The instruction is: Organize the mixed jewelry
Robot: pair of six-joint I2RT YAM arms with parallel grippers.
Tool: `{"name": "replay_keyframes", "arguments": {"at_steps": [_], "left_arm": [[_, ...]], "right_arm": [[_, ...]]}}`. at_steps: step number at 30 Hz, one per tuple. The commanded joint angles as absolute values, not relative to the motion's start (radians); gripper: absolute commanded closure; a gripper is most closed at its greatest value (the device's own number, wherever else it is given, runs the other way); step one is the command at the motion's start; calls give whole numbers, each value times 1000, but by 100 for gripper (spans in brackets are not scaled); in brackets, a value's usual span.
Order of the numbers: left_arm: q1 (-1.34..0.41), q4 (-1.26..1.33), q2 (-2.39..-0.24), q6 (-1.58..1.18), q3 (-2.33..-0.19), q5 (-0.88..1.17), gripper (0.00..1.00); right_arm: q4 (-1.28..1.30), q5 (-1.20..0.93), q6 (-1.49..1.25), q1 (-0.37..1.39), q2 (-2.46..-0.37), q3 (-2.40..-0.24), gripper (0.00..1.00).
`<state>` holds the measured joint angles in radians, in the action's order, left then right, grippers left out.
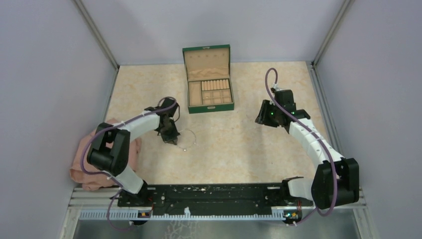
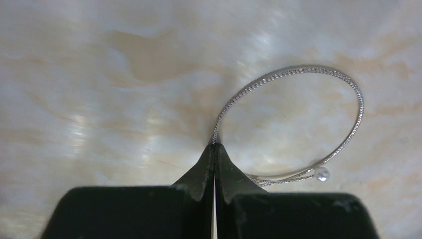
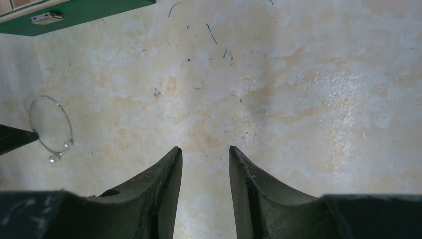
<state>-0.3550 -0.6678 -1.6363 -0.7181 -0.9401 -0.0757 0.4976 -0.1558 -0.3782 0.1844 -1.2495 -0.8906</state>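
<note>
One piece of the mixed jewelry shows: a thin silvery wire loop (image 2: 298, 69) with a small pearl bead (image 2: 322, 174) at each end, lying flat on the beige table. My left gripper (image 2: 215, 145) is shut, its tips pinched on the loop's left side. From above, the left gripper (image 1: 171, 138) sits at the loop's (image 1: 194, 137) left edge, in front of the green box (image 1: 209, 102). My right gripper (image 3: 205, 149) hovers open over bare table, nothing between its fingers. In its view the loop (image 3: 70, 130) lies far left.
The green box with beige compartments stands open at the table's back middle; its corner (image 3: 89, 15) shows in the right wrist view. A pink cloth (image 1: 84, 167) lies bunched at the left edge beside the left arm. Grey walls enclose the table on three sides.
</note>
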Motion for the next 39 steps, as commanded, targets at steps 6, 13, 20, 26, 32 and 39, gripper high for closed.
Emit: {"name": "replay_keyframes", "arguments": {"at_steps": [6, 13, 20, 26, 32, 39], "left_arm": [[-620, -646, -1756, -673, -1077, 65, 100], [-673, -618, -1779, -587, -1188, 72, 100], [-673, -600, -1734, -528, -1200, 69, 100], [-674, -601, -1727, -514, -1214, 55, 100], [-673, -636, -1755, -516, -1215, 38, 85], [-693, -641, -1746, -559, -1176, 98, 59]], "right_arm": [[467, -212, -421, 176, -1182, -815, 60], [389, -344, -449, 191, -1124, -733, 60], [337, -290, -509, 362, -1119, -678, 60], [299, -226, -590, 433, -1170, -679, 59], [370, -116, -633, 488, -1200, -732, 59], [358, -97, -659, 503, -1203, -709, 59]]}}
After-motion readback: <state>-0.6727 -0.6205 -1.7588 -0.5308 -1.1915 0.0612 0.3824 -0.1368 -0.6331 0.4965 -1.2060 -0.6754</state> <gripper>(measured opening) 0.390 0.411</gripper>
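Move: The left hand, shut on the near-left side of the silver necklace and down at the table, has the ring's middle about 5 cm to its right and 1 cm ahead. The bare table the necklace goes to is some 19 cm right, level with the hand. The jewelry box's middle is 23 cm ahead, 18 cm right. For the right hand, the necklace is about 34 cm left, 4 cm back, 11 cm below; the box 17 cm ahead, 21 cm left. Still pinching the necklace's edge, the left hand drags it about 14 cm to the right along the table in front of the box, turning some 30 degrees clockwise, then rises 3–4 cm and opens to let go. The open right hand draws back and down, then swings left, about 12 cm in all, towards the necklace. ##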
